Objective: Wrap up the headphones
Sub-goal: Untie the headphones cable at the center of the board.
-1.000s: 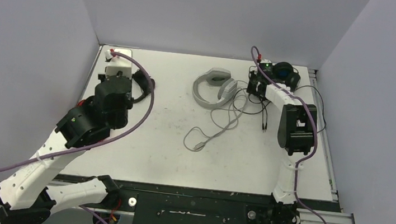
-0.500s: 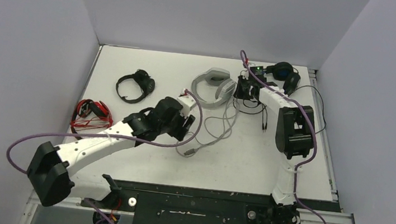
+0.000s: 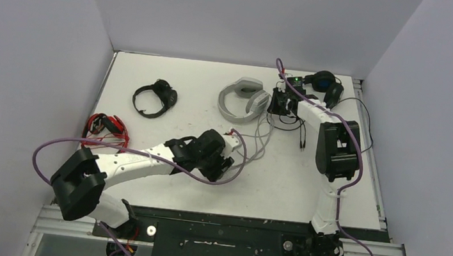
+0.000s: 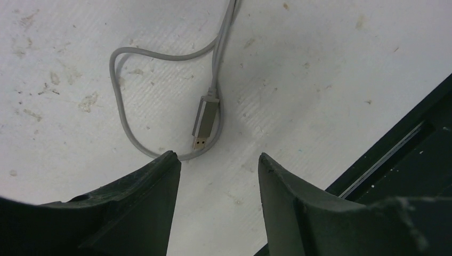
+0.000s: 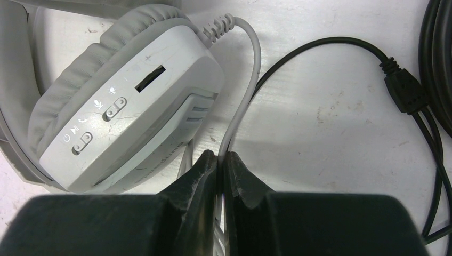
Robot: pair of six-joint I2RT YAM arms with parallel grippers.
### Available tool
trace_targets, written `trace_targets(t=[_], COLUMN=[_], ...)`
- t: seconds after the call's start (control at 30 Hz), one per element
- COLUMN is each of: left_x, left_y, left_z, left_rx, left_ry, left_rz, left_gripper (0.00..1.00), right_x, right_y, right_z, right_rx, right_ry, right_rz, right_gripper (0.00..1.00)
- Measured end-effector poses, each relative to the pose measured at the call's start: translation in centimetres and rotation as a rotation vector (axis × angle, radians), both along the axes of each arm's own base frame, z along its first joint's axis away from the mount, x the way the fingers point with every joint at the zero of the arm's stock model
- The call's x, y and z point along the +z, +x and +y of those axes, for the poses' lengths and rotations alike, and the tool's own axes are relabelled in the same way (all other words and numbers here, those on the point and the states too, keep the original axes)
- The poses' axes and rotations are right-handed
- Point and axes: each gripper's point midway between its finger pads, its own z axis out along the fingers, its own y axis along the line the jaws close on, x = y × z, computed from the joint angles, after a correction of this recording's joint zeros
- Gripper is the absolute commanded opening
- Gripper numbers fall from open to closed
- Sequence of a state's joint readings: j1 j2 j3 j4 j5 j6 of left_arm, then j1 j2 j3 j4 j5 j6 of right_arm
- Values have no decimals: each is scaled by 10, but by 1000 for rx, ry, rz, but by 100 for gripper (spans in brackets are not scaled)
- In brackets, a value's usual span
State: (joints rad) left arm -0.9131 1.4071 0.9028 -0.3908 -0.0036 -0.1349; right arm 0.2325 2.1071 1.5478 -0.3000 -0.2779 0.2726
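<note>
The white-grey headphones [image 3: 240, 97] lie at the back middle of the table, and their grey cable [image 3: 260, 138] loops toward the front. My right gripper [image 3: 276, 105] is shut on that cable [image 5: 242, 106] just below the ear cup [image 5: 122, 117]; the jaws [image 5: 219, 154] pinch it tight. My left gripper [image 3: 227, 165] hovers open over the cable's far end. In the left wrist view the USB plug [image 4: 205, 118] lies just ahead of the spread fingertips [image 4: 217, 156], with nothing between them.
A small black headset [image 3: 155, 99] lies at the back left and a red-and-black one [image 3: 105, 128] at the left edge. A black-and-blue headset [image 3: 325, 84] sits behind the right arm, its black cable [image 5: 405, 93] trailing nearby. The table's dark front edge [image 4: 394, 154] is close to my left gripper.
My left arm swung from the back left to the front middle above the grey cable's plug, and its jaws opened. The right gripper shifted slightly left, still shut.
</note>
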Motion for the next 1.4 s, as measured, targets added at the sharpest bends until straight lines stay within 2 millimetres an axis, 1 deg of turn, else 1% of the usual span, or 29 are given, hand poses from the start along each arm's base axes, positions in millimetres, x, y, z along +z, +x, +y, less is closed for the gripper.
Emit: trace_targets(t=[0.07,0.13,0.17,0.3,0.37,0.43,0.53,0.7,0.77,0.8,0.87,0.9,0.93,1.0,1.07,1.13,1.2,1.33,1.37,1.4], left_x=[-9,-17,-20,-27,-31,-35,-40,-59,-66,-69,-68,-68,-68,-68,-68,-63,-65,-60,-53,-41], left_y=[-3,-2,-1,6,7,5,7,9,10,11,16,17,17,17,17,20,23,21,19,18], left_z=[0,2,4,11,12,13,8,5,4,3,-6,-10,-14,-21,-23,-26,-22,-1,6,14], left_rx=[-3,18,40,125,144,148,144,128,120,117,105,95,87,76,75,84,101,133,141,157], left_ry=[34,69,83,80,69,71,69,106,131,147,154,162,170,188,215,221,245,325,342,349], left_rz=[1,-7,-8,4,8,17,16,23,23,19,-6,-15,-26,-44,-62,-85,-93,-96,-100,-115], left_gripper=[52,46,45,52,53,53,53,50,47,44,36,29,21,0,0,0,0,0,0,0], right_x=[0,0,0,0,0,0,1,1,1,1,1,1,1,1,1,1,1,1,1,1], right_y=[0,0,0,0,0,0,0,0,0,0,0,0,0,0,0,0,0,1,2,2], right_z=[0,0,0,1,1,1,2,2,3,3,3,3,3,3,3,3,2,0,-2,-3], right_rx=[0,0,1,2,3,4,6,8,9,10,10,10,11,11,12,12,10,3,-4,-7], right_ry=[0,1,1,2,4,6,9,11,13,13,14,14,14,15,15,16,16,18,19,20], right_rz=[0,0,0,0,-1,-2,-4,-4,-3,-3,-3,-3,-3,-3,-3,-3,-3,-1,0,0], right_gripper=[6,6,6,6,6,6,6,6,6,6,6,6,6,6,6,6,6,4,4,4])
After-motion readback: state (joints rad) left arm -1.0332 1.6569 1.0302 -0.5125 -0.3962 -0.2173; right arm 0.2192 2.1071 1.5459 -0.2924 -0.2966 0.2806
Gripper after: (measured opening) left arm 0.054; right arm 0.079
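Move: The grey cable's USB plug lies about 7 cm below the left hand, some 2 cm ahead and 2 cm to its right. Its loose cable loop is about 4 cm ahead and 1 cm left of the hand, while the doubled strands run out some 13 cm ahead and 8 cm right. The grey headphones lie beyond them, about 28 cm ahead and 3 cm right. From the right hand the plug is about 26 cm back, 11 cm left and 3 cm lower. The left hand sinks about 7 cm towards the USB plug with fingers half open, edging slightly forward and right at the bottom, and pinches the plug near its cable end. It then lifts the plug 2 to 3 cm while swinging about 4 cm left, its left side rolling up, as the right hand stays put and keeps its pinch on the grey cable beside the ear cup. ##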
